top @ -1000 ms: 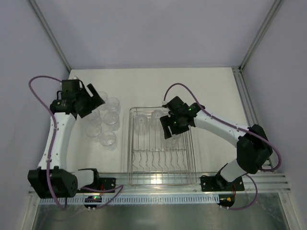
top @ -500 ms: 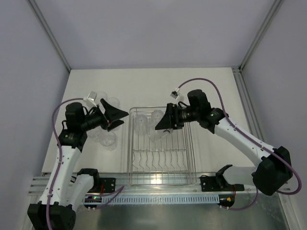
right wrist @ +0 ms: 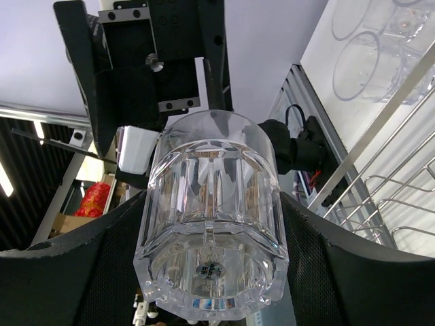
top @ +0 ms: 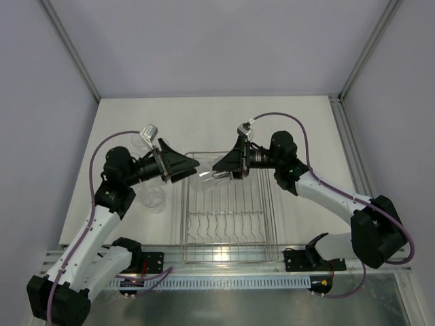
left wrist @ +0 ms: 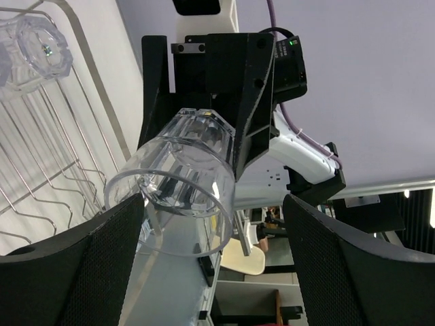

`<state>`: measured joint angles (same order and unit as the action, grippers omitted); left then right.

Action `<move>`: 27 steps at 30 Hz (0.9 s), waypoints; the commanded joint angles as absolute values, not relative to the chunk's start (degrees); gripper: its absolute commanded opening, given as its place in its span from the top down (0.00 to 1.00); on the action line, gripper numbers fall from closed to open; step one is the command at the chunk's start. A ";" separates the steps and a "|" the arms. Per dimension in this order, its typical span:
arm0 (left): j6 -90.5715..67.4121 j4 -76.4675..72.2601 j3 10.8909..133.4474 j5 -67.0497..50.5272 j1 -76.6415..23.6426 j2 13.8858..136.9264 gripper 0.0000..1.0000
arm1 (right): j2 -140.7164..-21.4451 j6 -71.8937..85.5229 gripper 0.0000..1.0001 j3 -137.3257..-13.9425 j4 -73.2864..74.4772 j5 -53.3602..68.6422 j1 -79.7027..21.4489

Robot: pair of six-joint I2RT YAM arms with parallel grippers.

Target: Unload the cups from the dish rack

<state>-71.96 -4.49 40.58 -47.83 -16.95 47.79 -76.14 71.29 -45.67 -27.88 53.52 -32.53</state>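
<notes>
Above the far end of the dish rack [top: 230, 234] my right gripper [top: 219, 170] is shut on a clear cup [top: 208, 178], held on its side with the mouth toward the left arm. The right wrist view shows that cup [right wrist: 213, 224] base-first between the two black fingers [right wrist: 75, 272]. My left gripper [top: 194, 166] faces it, open, with the cup's [left wrist: 178, 182] rim just in front of its left finger [left wrist: 75, 265] and not gripped. Another cup [left wrist: 35, 49] stays in the rack [left wrist: 64, 146].
A cup [top: 153, 197] stands on the table left of the rack, partly under my left arm. More of these cups [right wrist: 367, 61] show in the right wrist view beyond the rack's rim [right wrist: 391, 112]. Curved prongs [top: 228, 224] cross the rack's near half.
Both arms rose and swung toward each other over the rack. The right one lifted a cup out of the rack and turned it sideways; the left one left the table cups and now faces it.
</notes>
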 commanded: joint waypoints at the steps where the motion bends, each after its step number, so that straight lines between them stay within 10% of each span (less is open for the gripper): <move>1: -73.39 -7.82 41.48 -46.76 -17.84 48.34 0.18 | -75.50 74.01 0.96 -47.63 -35.16 55.11 -32.43; 12: -79.01 -15.64 43.06 -41.93 -24.34 53.70 0.27 | -76.20 69.44 0.96 -49.13 -30.16 55.81 -32.34; 17: -78.93 -15.47 44.38 -40.61 -25.40 55.98 0.47 | -76.11 65.41 0.96 -50.53 -25.67 55.72 -32.43; 22: -77.88 -12.75 44.56 -39.29 -25.40 56.34 0.69 | -75.94 63.90 0.79 -50.71 -23.56 56.34 -32.34; 27: -76.29 -8.62 44.56 -36.13 -25.31 55.55 0.82 | -75.24 61.53 0.40 -51.15 -19.96 56.16 -32.34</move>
<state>-78.72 -9.96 42.00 -39.44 -25.41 56.71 -76.55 64.05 -48.45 -21.43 54.54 -32.38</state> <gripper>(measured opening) 0.206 0.725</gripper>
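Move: The cup in the right hand's grip, mouth towards the left hand, has its middle about 6 cm to the left hand's right, 2 cm back and 2 cm lower; from the right hand it lies about 3 cm left, 1 cm back and 2 cm lower. Two cups remain in the dish rack some 22 cm below the left hand: one 6 cm ahead and 1 cm right, the other 8 cm ahead and 9 cm right. Rightward about 4 cm, then forward some 2 cm with a slight sinking, the left hand brings its open fingers onto the mouth of the held cup and closes them most of the way across its wall, one inside and one outside the rim, tipping about 10 degrees as it goes. The right hand stays in place and keeps its grip on the cup. ##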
